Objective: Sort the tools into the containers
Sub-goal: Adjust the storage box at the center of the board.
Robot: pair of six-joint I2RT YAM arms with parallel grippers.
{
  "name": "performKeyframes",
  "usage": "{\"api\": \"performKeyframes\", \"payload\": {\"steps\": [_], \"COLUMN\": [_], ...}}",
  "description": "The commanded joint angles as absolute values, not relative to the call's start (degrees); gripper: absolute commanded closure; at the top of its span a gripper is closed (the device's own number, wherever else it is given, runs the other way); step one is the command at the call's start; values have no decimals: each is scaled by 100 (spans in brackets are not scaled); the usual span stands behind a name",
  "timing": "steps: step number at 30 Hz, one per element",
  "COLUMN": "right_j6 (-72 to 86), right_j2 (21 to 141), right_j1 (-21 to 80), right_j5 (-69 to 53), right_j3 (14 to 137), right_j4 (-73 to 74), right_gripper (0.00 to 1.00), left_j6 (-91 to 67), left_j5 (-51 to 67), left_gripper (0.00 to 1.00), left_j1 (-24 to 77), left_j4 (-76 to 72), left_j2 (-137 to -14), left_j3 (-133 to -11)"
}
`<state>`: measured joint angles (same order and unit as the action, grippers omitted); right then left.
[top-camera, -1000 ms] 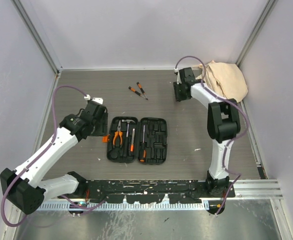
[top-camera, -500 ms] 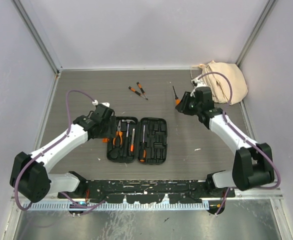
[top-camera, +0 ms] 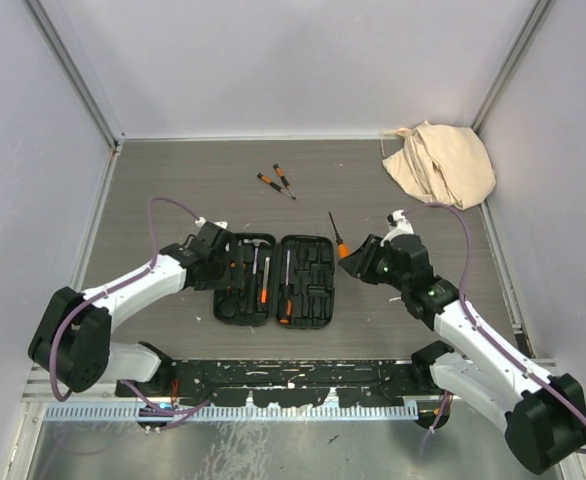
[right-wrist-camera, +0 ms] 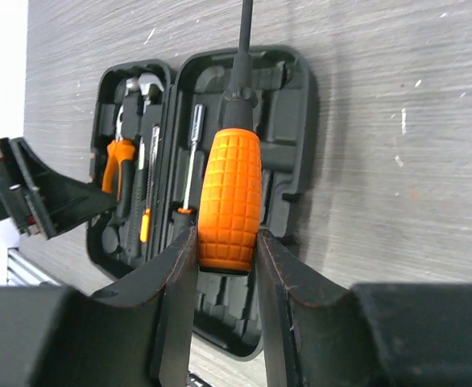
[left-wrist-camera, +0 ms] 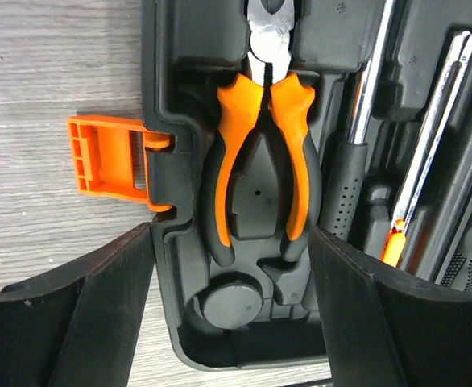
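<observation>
The black tool case lies open in the middle of the table, its orange latch on the left side. Orange-handled pliers rest in a moulded slot of the left half. My left gripper hovers open over that half, its jaws on either side of the pliers' handle ends, holding nothing. My right gripper is shut on the orange handle of a screwdriver, just right of the case, with the black shaft pointing away. The screwdriver hangs beside the case's right half.
Two small orange-and-black screwdrivers lie loose on the table behind the case. A beige cloth bag sits in the far right corner. Several other tools fill slots in the case. Walls close in both sides.
My right arm swung from the bag at the far right down toward the case, carrying the screwdriver. My left gripper slid right over the case's left half and its jaws widened.
</observation>
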<state>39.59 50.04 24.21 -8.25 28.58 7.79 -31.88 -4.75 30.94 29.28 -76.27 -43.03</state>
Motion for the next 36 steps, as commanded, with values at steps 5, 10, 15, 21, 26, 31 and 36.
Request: {"api": "performKeyframes", "payload": {"steps": [5, 10, 15, 21, 26, 31, 36], "right_j6": [4398, 4401, 4451, 4351, 4269, 4140, 4129], "right_j2": [4469, 4489, 4549, 4552, 4538, 4589, 4795], "right_j1": [2832, 2837, 2893, 3198, 3756, 4315, 4832], "right_j5": [-149, -123, -79, 219, 709, 978, 1185], "right_j3": [2670, 2682, 2618, 2711, 2748, 2699, 2693], "right_j4": [594, 694, 723, 922, 991, 820, 751], "right_gripper": [100, 100, 100, 100, 100, 100, 100], "left_j6": [-3729, -4033, -4271, -4401, -4430, -4404, -4370], "left_j5": [110, 74, -48, -699, -1517, -2032, -2217], "left_gripper": [24, 24, 25, 25, 24, 23, 23], "left_j1": [3262, 3696, 4224, 4378, 4376, 4372, 4364], "left_j4": [2125, 2024, 1998, 2539, 3145, 3529, 3613], "left_j2": [-7507, -7318, -7037, -6689, -6317, -6157, -6041], "left_j3": [-3895, -3717, -3778, -3978, -4263, -4531, -4581]}}
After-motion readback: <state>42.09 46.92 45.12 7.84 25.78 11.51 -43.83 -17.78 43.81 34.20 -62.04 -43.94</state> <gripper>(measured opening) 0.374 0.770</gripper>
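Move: The storage box lies open under the left gripper, its middle about 11 cm to the right, 2 cm ahead and 2 cm below; the pliers lie 5 cm ahead and 1 cm right, the orange latch 5 cm left and 3 cm ahead. From the right gripper, which holds the orange-handled screwdriver, the box's middle is some 19 cm left, 1 cm ahead and 11 cm lower. With the left gripper kept wide open, push the box's left wall with the outer finger just behind the latch, going about 6 cm right and 5 cm back, low down; then lift clear some 6 cm, easing forward and left as the fingers tip up. Keep the screwdriver gripped in the right hand and bring it back about 5 cm, left 4 and slightly down towards the box. ##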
